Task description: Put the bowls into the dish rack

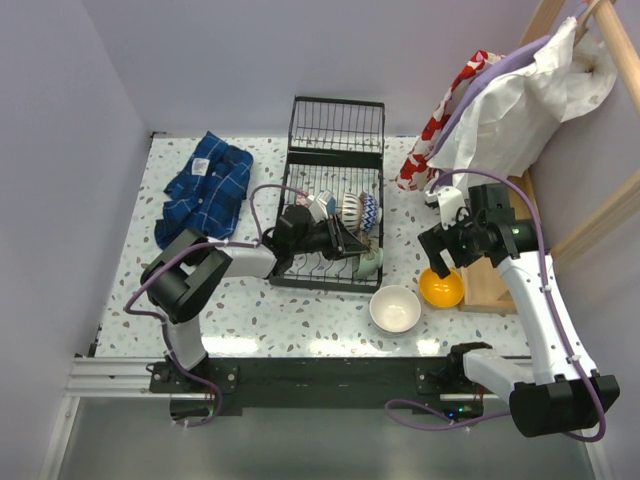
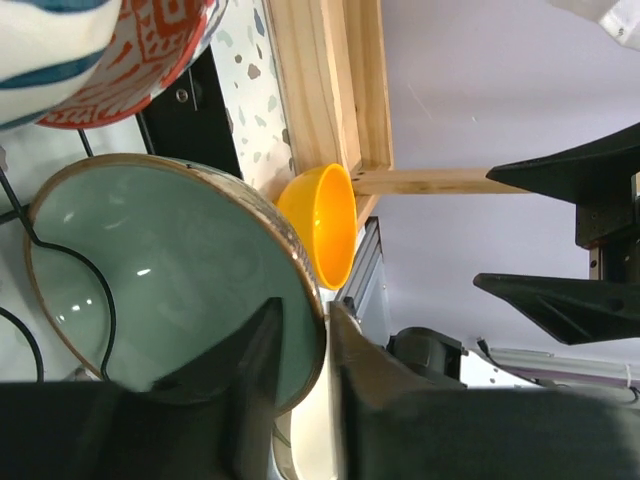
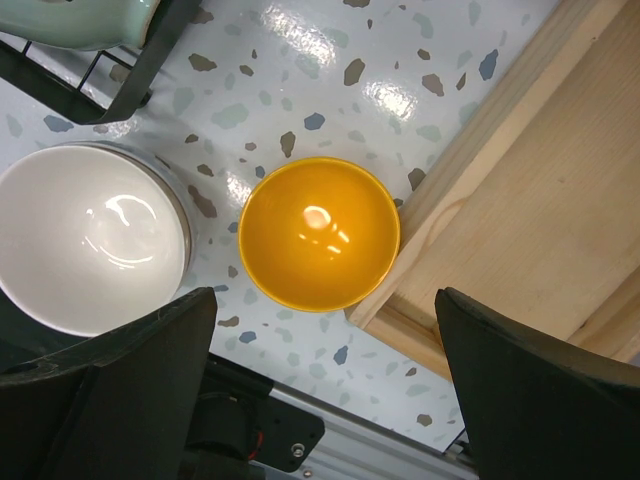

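Note:
The black wire dish rack (image 1: 335, 130) stands at the table's middle back with two patterned bowls (image 1: 358, 210) upright in its tines. A pale green bowl (image 2: 170, 270) leans on edge at the rack's near right corner (image 1: 368, 262). My left gripper (image 2: 303, 310) straddles its rim, one finger inside and one outside, with a thin gap on the outer side. An orange bowl (image 3: 318, 232) sits on the table against a wooden frame, and a white bowl (image 3: 90, 235) sits to its left. My right gripper (image 3: 322, 300) hangs wide open above the orange bowl (image 1: 441, 287), holding nothing.
The wooden tray (image 1: 490, 285) lies right of the orange bowl. A blue plaid cloth (image 1: 207, 187) lies left of the rack. A white bag (image 1: 510, 110) and a red-and-white cloth (image 1: 455, 110) hang at the back right. Purple walls enclose the table.

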You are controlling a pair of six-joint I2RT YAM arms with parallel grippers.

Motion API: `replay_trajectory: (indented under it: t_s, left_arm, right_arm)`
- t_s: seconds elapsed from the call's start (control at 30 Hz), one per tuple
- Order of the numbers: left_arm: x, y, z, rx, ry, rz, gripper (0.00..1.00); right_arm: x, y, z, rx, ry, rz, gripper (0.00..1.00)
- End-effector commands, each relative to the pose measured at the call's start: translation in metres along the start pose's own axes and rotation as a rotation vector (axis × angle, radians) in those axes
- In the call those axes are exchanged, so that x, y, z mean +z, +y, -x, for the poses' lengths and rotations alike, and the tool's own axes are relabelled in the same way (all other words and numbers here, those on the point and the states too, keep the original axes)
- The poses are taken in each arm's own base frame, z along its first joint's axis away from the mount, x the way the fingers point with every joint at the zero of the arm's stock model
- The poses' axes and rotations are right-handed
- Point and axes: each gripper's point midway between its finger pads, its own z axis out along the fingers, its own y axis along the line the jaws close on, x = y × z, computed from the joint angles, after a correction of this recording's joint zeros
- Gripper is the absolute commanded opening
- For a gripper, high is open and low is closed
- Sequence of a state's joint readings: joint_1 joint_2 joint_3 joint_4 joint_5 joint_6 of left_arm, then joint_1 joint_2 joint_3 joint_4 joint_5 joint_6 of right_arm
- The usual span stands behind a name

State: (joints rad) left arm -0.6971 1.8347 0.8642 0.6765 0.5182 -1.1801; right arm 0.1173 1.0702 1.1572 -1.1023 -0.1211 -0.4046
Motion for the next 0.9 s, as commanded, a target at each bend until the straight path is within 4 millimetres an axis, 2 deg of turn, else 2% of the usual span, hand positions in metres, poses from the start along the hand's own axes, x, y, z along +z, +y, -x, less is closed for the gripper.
replay_trajectory:
  t_s: [0.0,0.07,0.17,0.37,0.43,0.53,0.57,0.6,0.73,0.8,0.87]
  left_arm:
    - [0.002,-0.022,0.015,0.02,-0.058,-0.064,0.36]
    - [0.001,-0.03,0.017,0.032,-0.065,-0.084,0.47]
    - [-0.002,-0.039,0.019,0.061,-0.073,-0.106,0.58]
    - [-0.013,-0.062,0.032,0.165,-0.087,-0.11,0.67]
    - [-0.019,-0.059,0.038,0.179,-0.085,-0.051,0.71]
    - [-0.033,-0.038,0.046,0.153,-0.085,0.066,0.78]
    - [-0.04,-0.031,0.052,0.142,-0.097,0.096,0.87]
    - [-0.046,-0.027,0.053,0.149,-0.09,0.118,0.91]
    - [-0.072,-0.025,0.058,0.206,-0.08,0.155,0.91]
    - [-0.087,-0.029,0.059,0.3,-0.057,0.17,0.89]
    - [-0.094,-0.043,0.059,0.421,-0.026,0.148,0.84]
  right_arm:
    - [-0.003,-0.001,0.002,0.01,-0.029,-0.021,0.95]
    - [-0.004,-0.001,0.0,0.011,-0.018,-0.016,0.95]
    - [-0.005,-0.001,0.001,0.01,-0.015,-0.012,0.95]
    - [-0.008,-0.004,0.009,0.005,-0.019,-0.018,0.95]
    - [-0.011,-0.005,0.01,0.0,-0.02,-0.022,0.95]
    - [-0.015,-0.005,0.008,-0.004,-0.018,-0.027,0.95]
    - [-0.015,-0.005,0.007,-0.004,-0.016,-0.027,0.95]
    - [-0.016,-0.005,0.007,-0.004,-0.018,-0.028,0.95]
    - [-0.019,-0.003,0.005,-0.013,-0.024,-0.028,0.95]
    - [-0.021,-0.002,0.005,-0.021,-0.031,-0.024,0.95]
    - [-0.023,-0.001,0.002,-0.037,-0.023,-0.019,0.95]
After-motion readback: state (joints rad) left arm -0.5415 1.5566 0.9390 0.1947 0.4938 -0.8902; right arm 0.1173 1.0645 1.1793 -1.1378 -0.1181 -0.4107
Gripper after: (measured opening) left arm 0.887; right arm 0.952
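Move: The left hand, fingers already starting to open, straddles the rim of the green bowl, whose middle lies about 4 cm back, 2 cm right and 3 cm below. The striped bowl is about 9 cm ahead and 3 cm left, the zigzag bowl 9 cm ahead and 2 cm right, both about 2 cm lower; the white bowl is some 16 cm back, 9 cm right and 9 cm down. From the right hand, the green bowl is level ahead, about 18 cm left and 10 cm lower. Barely shifting at first, the left hand opens its fingers wide around the green bowl's rim, letting go. It then rises about 5 cm off the rim and swings 7 to 8 cm left and some 3 cm forward over the rack, away from the green bowl, the wrist tilting around 15 degrees so the fingertips dip slightly. ##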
